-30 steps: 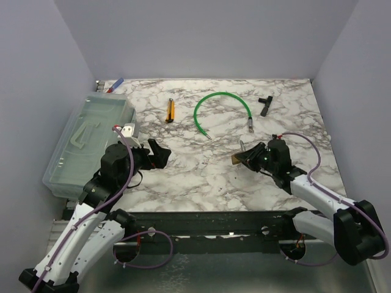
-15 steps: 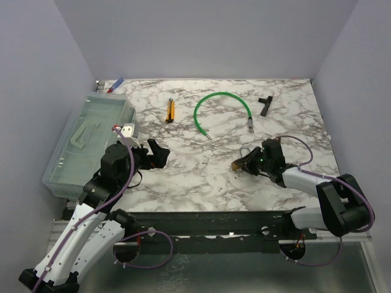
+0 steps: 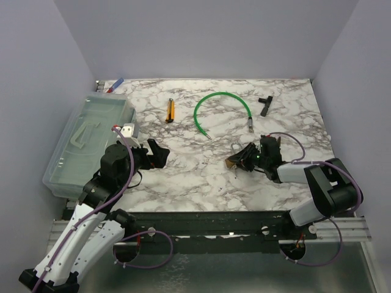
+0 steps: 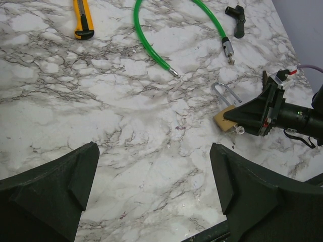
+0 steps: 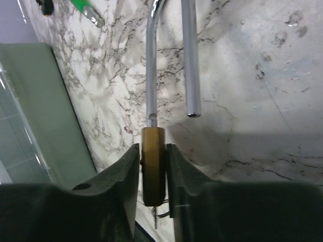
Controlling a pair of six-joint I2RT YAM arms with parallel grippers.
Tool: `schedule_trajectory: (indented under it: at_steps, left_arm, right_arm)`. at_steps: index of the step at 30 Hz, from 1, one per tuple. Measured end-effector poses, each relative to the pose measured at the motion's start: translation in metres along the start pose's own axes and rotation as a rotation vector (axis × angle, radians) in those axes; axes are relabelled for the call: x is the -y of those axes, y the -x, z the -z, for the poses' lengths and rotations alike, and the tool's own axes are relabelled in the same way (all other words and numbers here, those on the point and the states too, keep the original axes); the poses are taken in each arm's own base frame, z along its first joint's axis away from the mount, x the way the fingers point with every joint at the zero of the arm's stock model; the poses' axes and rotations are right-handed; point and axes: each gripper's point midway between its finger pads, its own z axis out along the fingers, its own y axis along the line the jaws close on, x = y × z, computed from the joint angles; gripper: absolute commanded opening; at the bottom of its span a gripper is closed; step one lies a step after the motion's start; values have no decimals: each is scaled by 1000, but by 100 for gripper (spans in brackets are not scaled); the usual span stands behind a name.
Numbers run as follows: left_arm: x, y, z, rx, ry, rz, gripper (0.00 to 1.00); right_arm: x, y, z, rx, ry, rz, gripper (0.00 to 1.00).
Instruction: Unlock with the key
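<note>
My right gripper (image 3: 242, 160) is shut on the flat sides of a small brass padlock (image 5: 153, 166), held low over the marble table (image 3: 195, 177) at centre right. The padlock's silver shackle (image 5: 151, 60) is up, its free leg (image 5: 192, 60) out of the body. From the padlock's bottom end sticks a thin silvery piece with a wire ring, the key (image 5: 156, 221). The left wrist view shows the padlock (image 4: 224, 119) and the ring (image 4: 239, 130) beside the right gripper. My left gripper (image 3: 156, 154) stands open and holds nothing, well to the padlock's left.
A green cable loop (image 3: 221, 110) lies behind the padlock, with a black T-shaped tool (image 3: 264, 104) at the back right and a yellow box cutter (image 3: 170, 110) at the back centre. A clear plastic box (image 3: 85, 140) fills the left side. Walls close in on three sides.
The right arm has folded down low to the table, and its gripper has carried the padlock a little to the left. The left arm has not moved.
</note>
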Motion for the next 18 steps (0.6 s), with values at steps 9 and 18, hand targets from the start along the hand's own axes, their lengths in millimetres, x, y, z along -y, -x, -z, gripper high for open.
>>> schedule_trajectory:
  at_steps: [9,18]
  left_arm:
    - [0,1,1,5,-2,0,99]
    - [0,1,1,6,-3,0,99]
  right_arm:
    - [-7,6,6,8,29,16,75]
    - [-18,17,33,77,-4,116,84]
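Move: The opened padlock is still between the fingertips of my right hand, its body barely 1 cm ahead, 1 cm left and 1 cm below, with the key sticking out about 4 cm behind. The green hose's bare tip lies some 9 cm ahead and 9 cm left, its metal connector about 15 cm ahead and 5 cm right, the pliers roughly 4 cm ahead and 14 cm right. From my left hand the padlock is some 6 cm ahead, 26 cm right and 21 cm below. I spread my right fingers from nearly shut to wide and let the padlock go on the marble, rising slowly at first. Then I lift faster, up about 4 cm in all and drawing off 2 cm to the right, the fingertips tilting up slightly; one finger still seems to touch the side of the brass body. ##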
